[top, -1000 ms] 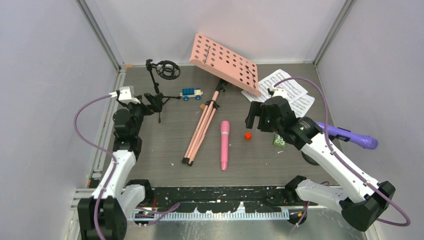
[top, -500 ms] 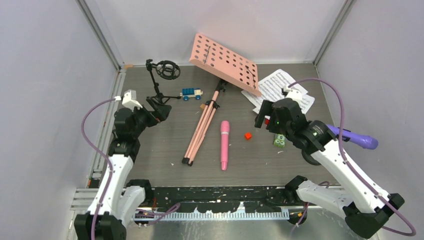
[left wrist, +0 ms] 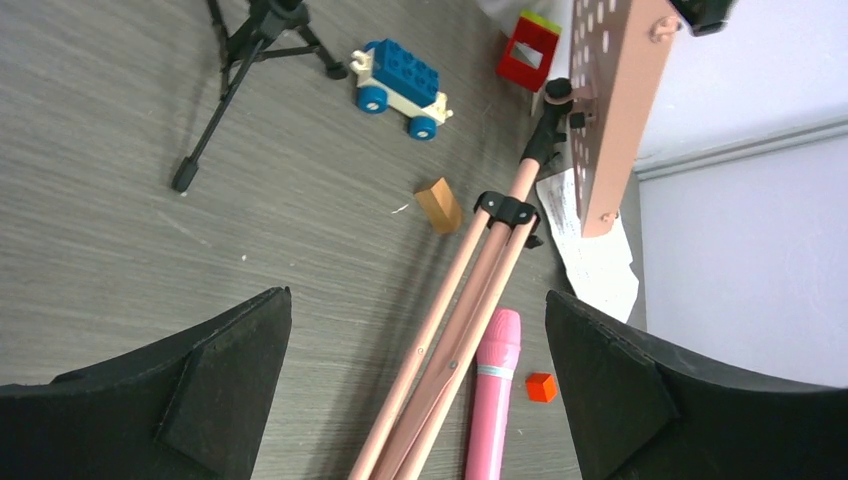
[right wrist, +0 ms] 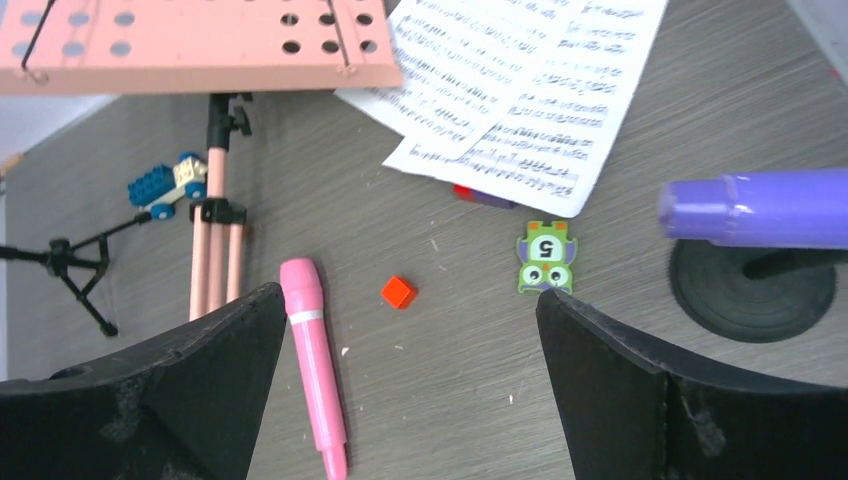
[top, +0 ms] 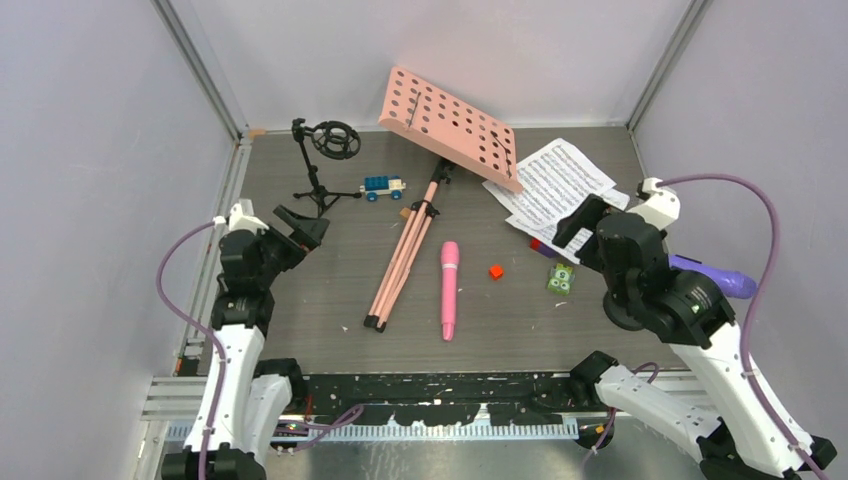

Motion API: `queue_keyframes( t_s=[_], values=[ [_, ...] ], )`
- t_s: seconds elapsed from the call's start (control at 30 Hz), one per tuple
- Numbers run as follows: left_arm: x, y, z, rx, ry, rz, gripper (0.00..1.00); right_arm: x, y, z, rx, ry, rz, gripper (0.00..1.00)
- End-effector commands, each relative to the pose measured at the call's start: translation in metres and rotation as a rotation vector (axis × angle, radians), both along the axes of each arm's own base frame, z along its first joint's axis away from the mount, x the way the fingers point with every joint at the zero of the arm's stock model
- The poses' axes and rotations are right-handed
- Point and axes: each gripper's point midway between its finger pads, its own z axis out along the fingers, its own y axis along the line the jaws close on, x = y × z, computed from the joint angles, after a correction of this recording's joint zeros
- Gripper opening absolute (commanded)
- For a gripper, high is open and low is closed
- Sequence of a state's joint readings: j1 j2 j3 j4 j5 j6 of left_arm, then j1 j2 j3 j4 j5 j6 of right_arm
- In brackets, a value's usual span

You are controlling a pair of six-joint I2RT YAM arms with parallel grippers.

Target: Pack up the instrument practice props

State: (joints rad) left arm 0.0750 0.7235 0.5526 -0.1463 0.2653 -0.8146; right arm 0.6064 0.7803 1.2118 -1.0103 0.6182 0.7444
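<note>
The pink perforated music rack [top: 452, 125] lies tilted at the back, its folded tripod legs [top: 403, 255] stretched toward me. White sheet-music pages [top: 558, 185] lie to its right. The pink microphone [top: 450, 290] lies mid-table. The purple microphone [top: 712, 277] rests on a round-based black mount [right wrist: 752, 290] at the right. The other black mount [top: 322, 160], a small tripod with a ring, stands back left. My left gripper [top: 297, 226] is open and empty near it, above the table [left wrist: 417, 295]. My right gripper [top: 580, 222] is open and empty over the edge of the sheet music.
A blue toy car [top: 383, 187] sits beside the tripod mount. A red cube [top: 495, 271] and a green owl block [top: 560, 280] lie right of the pink microphone. A tan wedge block [left wrist: 438, 204] lies by the rack's legs. Grey walls enclose the table.
My right arm has drawn back to the right and up, over the edge of the sheet music. My left gripper has pulled back toward the near left, away from the tripod mount.
</note>
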Motion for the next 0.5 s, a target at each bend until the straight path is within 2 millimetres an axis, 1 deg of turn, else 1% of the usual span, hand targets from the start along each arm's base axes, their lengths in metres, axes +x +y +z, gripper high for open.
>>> queue_keyframes(
  t_s=[0.0,0.03,0.07,0.1,0.17,0.23,0.27,0.37,0.47],
  values=[
    [-0.001,-0.011,0.031,0.056,-0.118,-0.105,1.0,-0.01,-0.034,0.02,0.016,-0.072,-0.169,1.0],
    [-0.004,-0.014,0.031,0.086,-0.104,-0.137,0.99,-0.012,-0.04,0.022,0.012,-0.08,-0.192,1.0],
    [-0.007,-0.02,0.039,0.13,-0.115,-0.178,0.98,-0.015,-0.046,0.023,0.003,-0.084,-0.216,1.0],
    [-0.009,-0.024,0.042,0.18,-0.116,-0.205,0.97,-0.017,-0.051,0.024,0.0,-0.086,-0.243,1.0],
    [-0.013,-0.039,0.047,0.285,-0.131,-0.251,0.97,-0.023,-0.062,0.024,-0.017,-0.078,-0.289,1.0],
    [-0.017,-0.059,0.049,0.366,-0.151,-0.296,0.97,-0.029,-0.069,0.023,-0.017,-0.07,-0.331,1.0],
    [-0.02,-0.073,0.049,0.391,-0.16,-0.337,0.97,-0.031,-0.071,0.022,-0.013,-0.066,-0.345,1.0],
    [-0.025,-0.113,0.045,0.486,-0.176,-0.424,0.97,-0.036,-0.072,0.022,0.044,-0.07,-0.357,1.0],
    [-0.031,-0.146,0.05,0.553,-0.226,-0.503,0.97,-0.043,-0.072,0.023,0.092,-0.07,-0.357,1.0]
  ],
)
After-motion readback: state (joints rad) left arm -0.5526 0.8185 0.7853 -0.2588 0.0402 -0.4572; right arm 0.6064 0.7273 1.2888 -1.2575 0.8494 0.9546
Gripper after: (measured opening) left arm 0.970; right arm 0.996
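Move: The music stand's folded pink legs lie about 17 cm right of the open, empty left hand, 2 cm ahead and some 26 cm below. The pink microphone is about 29 cm to this hand's right and 6 cm back; the toy car is 25 cm ahead, 14 cm right. From the right hand, also open and empty, the purple microphone on its stand sits about 24 cm right, 6 cm back and 10 cm lower; the owl block is 8 cm right, 1 cm ahead, 35 cm down. Towards the folded legs and the pink microphone, the left hand sweeps some 14 cm to the right, slowly at first and then fast, drawing back and rising a little while it turns about 30 degrees clockwise and its left side tips up. The right hand goes about 6 cm right and 3 cm back towards the purple microphone, turning clockwise too. Both grippers stay open and touch nothing. ##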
